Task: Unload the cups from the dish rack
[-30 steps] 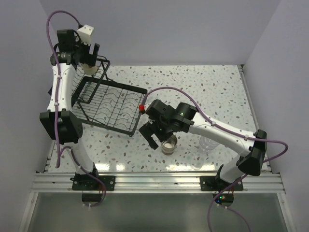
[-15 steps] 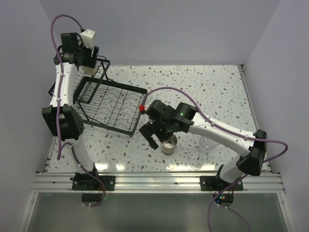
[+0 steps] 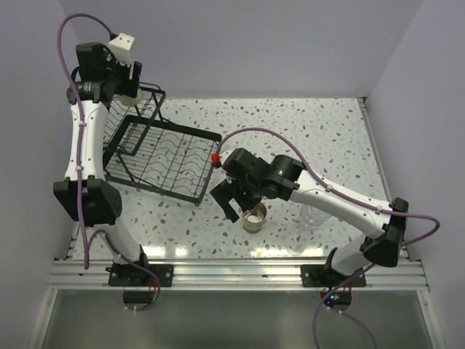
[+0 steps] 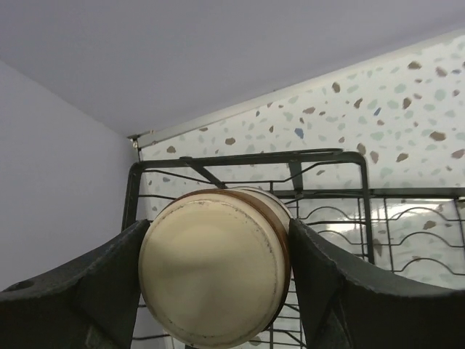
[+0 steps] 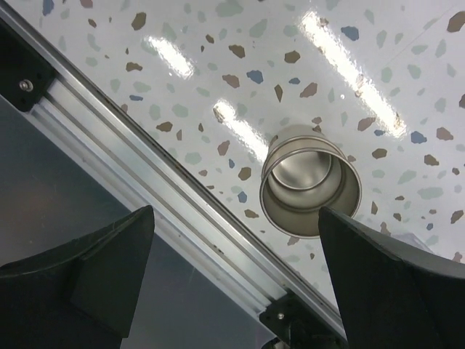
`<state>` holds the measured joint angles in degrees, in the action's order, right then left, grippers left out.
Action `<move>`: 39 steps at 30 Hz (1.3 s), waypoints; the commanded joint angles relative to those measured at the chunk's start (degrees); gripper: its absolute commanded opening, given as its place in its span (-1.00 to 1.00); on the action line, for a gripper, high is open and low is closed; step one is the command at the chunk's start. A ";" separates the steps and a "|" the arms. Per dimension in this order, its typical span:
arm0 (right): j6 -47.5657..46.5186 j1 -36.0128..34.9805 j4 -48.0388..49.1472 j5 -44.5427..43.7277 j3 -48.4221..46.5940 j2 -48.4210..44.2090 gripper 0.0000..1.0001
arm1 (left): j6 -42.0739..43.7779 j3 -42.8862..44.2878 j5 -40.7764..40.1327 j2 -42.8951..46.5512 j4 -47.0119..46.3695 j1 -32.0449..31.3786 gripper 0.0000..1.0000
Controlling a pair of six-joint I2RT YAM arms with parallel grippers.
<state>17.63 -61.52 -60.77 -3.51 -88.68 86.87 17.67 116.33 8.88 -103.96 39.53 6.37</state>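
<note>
A cream cup with a brown base (image 4: 207, 283) sits between the fingers of my left gripper (image 4: 216, 251), its bottom facing the camera. Both jaws press its sides, just above the dish rack's (image 4: 328, 193) raised basket. From above, the left gripper (image 3: 128, 78) hangs over the black rack's (image 3: 168, 158) back left corner and hides that cup. A metal cup (image 3: 255, 217) stands upright on the table. My right gripper (image 3: 229, 203) is open just left of it. The right wrist view shows this cup (image 5: 311, 182) beyond the wide-apart jaws of the right gripper (image 5: 236, 214).
A clear ribbed tumbler (image 3: 313, 217) stands on the table right of the metal cup, beside the right forearm. The metal rail (image 5: 182, 211) runs along the table's near edge. Walls close in on the left, back and right.
The left gripper has closed on the cream cup and risen a little, still just above the basket. The right gripper has shifted only slightly and stays open beside its cup.
</note>
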 commanded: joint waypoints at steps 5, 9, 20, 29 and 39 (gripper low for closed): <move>-0.49 1.22 9.69 -2.13 -3.16 -7.49 0.96 | -8.78 -5.23 17.72 16.76 -6.04 0.66 -1.00; 1.17 4.99 28.08 9.51 -1.24 -14.35 0.97 | -16.06 -9.45 35.88 23.96 -9.80 0.75 -1.00; 32.45 15.29 75.17 22.85 7.65 -14.19 0.67 | -41.55 -24.22 60.01 33.99 -28.70 -0.57 -1.00; 38.97 15.20 79.31 17.22 7.82 -7.77 0.37 | -51.60 -33.62 61.78 38.39 -38.38 -3.91 -1.00; 44.42 14.94 82.66 18.01 11.08 -6.19 0.02 | -49.93 -34.77 60.55 37.69 -38.56 -4.87 -1.00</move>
<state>59.37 -46.39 17.23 14.66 -77.45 80.34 -31.38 82.11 69.47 -66.54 3.92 2.31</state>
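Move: The left hand already holds the cream cup just clear of the upper rack, whose middle lies about 5 cm back, 3 cm left and 12 cm below it. The handover spot is some 25 cm back, 25 cm right and 13 cm up; the lower rack lies 10 cm back, 12 cm right, 28 cm below. From the right hand the cream cup is about 36 cm ahead, 32 cm left, 10 cm up; the steel cup is 3 cm ahead, 7 cm right, 16 cm below. Left carries the cream cup back about 25 cm and rightward; right rises about 25 cm, half-closing at its mouth. ##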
